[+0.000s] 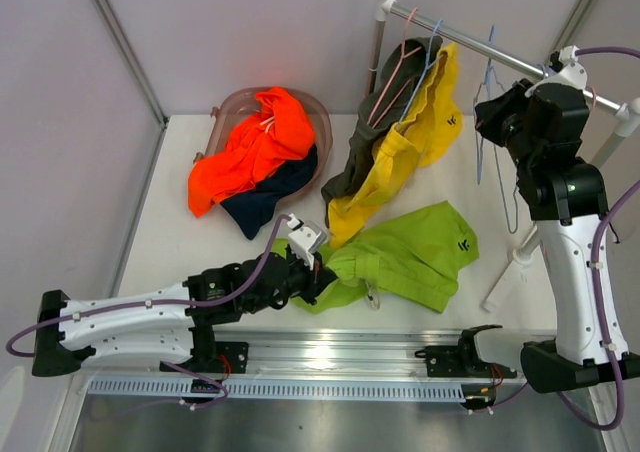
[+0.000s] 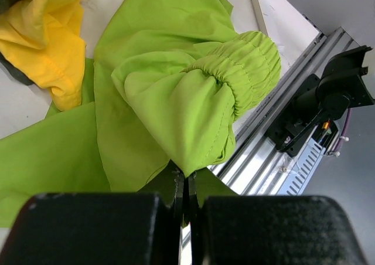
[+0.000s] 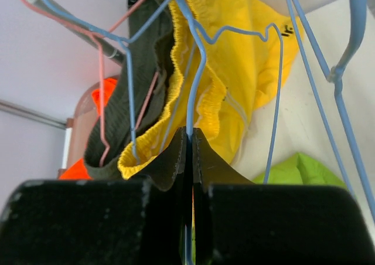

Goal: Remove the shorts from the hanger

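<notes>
The lime green shorts (image 1: 410,252) lie crumpled on the table, off the hanger. My left gripper (image 1: 318,268) is shut on a fold of them (image 2: 176,101), the cloth pinched between the fingertips of that gripper (image 2: 188,174). Yellow shorts (image 1: 415,137) hang on a blue hanger, and dark olive-grey shorts (image 1: 365,137) hang on a pink hanger (image 3: 99,101). My right gripper (image 1: 492,122) is up at the rail, shut on the wire of an empty blue hanger (image 3: 193,71); in the wrist view this gripper (image 3: 190,131) faces the yellow shorts (image 3: 246,65). Orange shorts (image 1: 255,147) and navy shorts (image 1: 265,197) lie in a basket.
A clear plastic basket (image 1: 240,100) stands at the back left. The white hanging rail (image 1: 470,47) slants across the back right, its stand's foot (image 1: 510,277) beside the right arm. A metal mounting rail (image 1: 340,357) runs along the near edge.
</notes>
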`<action>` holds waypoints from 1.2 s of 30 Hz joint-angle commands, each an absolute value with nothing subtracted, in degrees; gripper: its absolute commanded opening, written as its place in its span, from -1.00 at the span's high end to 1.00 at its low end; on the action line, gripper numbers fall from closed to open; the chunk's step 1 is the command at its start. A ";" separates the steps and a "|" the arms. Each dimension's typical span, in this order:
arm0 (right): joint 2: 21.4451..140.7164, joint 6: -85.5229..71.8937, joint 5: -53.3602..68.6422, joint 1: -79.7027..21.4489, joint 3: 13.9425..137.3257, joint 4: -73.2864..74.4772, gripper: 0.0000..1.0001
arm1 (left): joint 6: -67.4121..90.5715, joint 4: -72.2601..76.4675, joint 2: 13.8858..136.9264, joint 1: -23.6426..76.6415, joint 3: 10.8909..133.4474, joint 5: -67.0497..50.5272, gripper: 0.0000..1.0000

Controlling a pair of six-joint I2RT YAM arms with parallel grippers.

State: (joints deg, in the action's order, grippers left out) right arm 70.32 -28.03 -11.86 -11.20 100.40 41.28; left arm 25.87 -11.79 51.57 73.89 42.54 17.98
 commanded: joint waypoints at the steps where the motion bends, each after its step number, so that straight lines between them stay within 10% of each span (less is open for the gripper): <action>1: 67.94 -28.74 -5.81 -11.08 103.00 37.08 1.00 | 25.40 -8.27 51.59 74.27 41.92 18.99 1.00; 9: 72.34 -28.56 11.68 -10.90 110.50 47.99 1.00 | 24.87 -5.36 56.34 74.27 43.50 17.40 1.00; 24: 63.90 -30.50 10.37 -9.84 88.95 42.63 1.00 | 25.75 -5.71 55.37 74.27 42.28 18.02 1.00; 36: 59.94 -29.71 8.88 -9.84 98.69 47.98 1.00 | 26.10 -3.34 58.18 74.27 41.75 17.14 1.00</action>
State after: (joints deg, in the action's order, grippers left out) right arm 62.85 -29.89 9.69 -10.00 92.66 48.38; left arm 25.47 -7.53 57.49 73.93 41.93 17.65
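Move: The right hand, already holding a blue hanger, has the rod of the rack some 10 cm ahead and 10 cm above. The yellow shorts hang about 10 cm ahead, 13 cm left and 12 cm below; an empty blue hanger is roughly 6 cm right and 4 cm ahead, about level. The green shorts lie some 10 cm left, 4 cm back and 38 cm below. From the left hand, that rod spot is about 30 cm ahead, 30 right and 31 up. Leftward and slightly up first, the right hand swings about 5 cm with its grip kept on the blue hanger, turning nearly 20 degrees counter-clockwise. It then drops some 9 cm and draws back about 6 cm, away from the rod, fingers tipping down, and finally rises a little. The left hand keeps its pinch on the green shorts' waistband, sinking about 2 cm and easing slightly right. ##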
